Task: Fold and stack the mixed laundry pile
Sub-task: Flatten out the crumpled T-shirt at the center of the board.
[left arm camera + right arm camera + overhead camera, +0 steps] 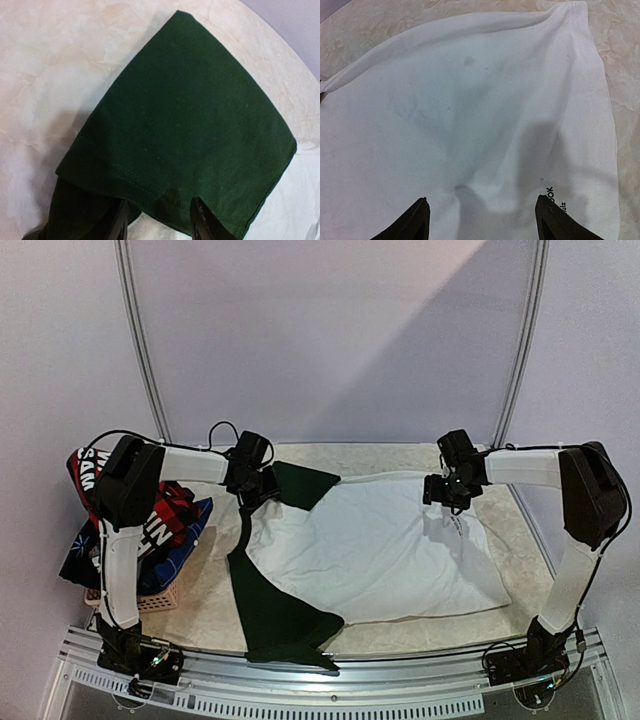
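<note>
A white T-shirt (380,550) with dark green sleeves lies spread on the marble table. Its far sleeve (305,483) points to the back left and its near sleeve (280,615) reaches the front edge. My left gripper (255,483) hovers at the far sleeve's hem. In the left wrist view its jaws (160,222) stand apart over the green sleeve (190,115), holding nothing. My right gripper (450,498) is over the shirt's far right part. It is partly open (482,220) above the rumpled white cloth (470,100), beside small black lettering (549,192). The rest of the laundry pile (170,520) sits heaped at the left.
A small pinkish woven basket (150,600) stands at the table's left edge under the heaped red, black and blue garments. Bare marble table (400,455) shows behind the shirt and along its right side (620,60). A metal rail runs along the front edge.
</note>
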`<state>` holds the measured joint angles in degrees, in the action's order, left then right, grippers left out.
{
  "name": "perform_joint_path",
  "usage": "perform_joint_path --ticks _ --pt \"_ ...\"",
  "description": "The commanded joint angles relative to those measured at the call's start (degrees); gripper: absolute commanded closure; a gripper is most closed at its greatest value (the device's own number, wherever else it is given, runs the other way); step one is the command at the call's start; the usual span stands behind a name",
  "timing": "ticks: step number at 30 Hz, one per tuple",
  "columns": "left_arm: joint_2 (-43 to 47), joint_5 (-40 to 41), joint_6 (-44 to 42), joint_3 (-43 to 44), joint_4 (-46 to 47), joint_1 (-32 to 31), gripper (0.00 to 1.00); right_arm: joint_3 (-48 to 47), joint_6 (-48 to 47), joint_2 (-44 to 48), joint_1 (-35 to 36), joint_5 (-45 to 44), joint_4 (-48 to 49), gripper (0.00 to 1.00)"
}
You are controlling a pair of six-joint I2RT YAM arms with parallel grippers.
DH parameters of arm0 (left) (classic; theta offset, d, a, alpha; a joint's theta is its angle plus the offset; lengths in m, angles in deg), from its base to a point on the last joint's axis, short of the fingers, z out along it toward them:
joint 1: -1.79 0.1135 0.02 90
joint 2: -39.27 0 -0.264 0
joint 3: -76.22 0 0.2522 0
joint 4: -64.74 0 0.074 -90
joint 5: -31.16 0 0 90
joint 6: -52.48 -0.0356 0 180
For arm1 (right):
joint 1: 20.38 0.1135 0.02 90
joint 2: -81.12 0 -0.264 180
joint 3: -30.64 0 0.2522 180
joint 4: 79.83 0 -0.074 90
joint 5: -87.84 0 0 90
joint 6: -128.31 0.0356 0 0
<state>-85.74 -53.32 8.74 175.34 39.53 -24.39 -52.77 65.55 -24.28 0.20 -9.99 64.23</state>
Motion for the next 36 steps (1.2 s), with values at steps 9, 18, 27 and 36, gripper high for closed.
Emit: perform_joint_path --ticks 9,18,27,36 --pt "-1.9 1.3 0.8 1.4 0.7 0.8 0.81 0.6 -0.7 -0.8 0.5 -0.5 0.4 0.28" --pt "-0.9 1.3 0.2 3.2 1.3 0.8 1.00 1.9 -0.5 0.6 0.7 -1.0 0.6 0.28" --pt "-3.7 -0.2 -1.5 15.9 -5.6 0.8 1.00 2.6 -0.5 3.1 0.7 -2.1 0.4 0.28" --pt "-11.1 -5.0 -0.9 32.5 -8.8 1.9 1.00 2.7 -0.5 4.5 0.7 -3.2 0.2 0.28"
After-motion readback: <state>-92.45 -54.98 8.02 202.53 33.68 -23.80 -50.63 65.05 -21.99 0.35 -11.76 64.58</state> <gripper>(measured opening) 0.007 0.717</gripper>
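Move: The near hem of the folded-over green sleeve lies practically between the left hand's open fingers, about 1 cm ahead, 1 cm right and 1 cm below. The flap's far left corner is some 11 cm ahead, level sideways. The shirt's white body centres roughly 15 cm back and 16 cm right, about 2 cm down; the laundry pile stands some 22 cm left and 11 cm back. From the right hand the hem is about 27 cm left, 4 cm ahead and 5 cm below. Nearly in place, the left fingers shut and pinch the green sleeve's near hem. Keeping that pinch, the hand then swings up about 11 cm and forward about 8 cm, veering some 4 cm right, to carry the hem over the flap towards the board's far edge, with the fingertips tilting outward some 15 degrees. ##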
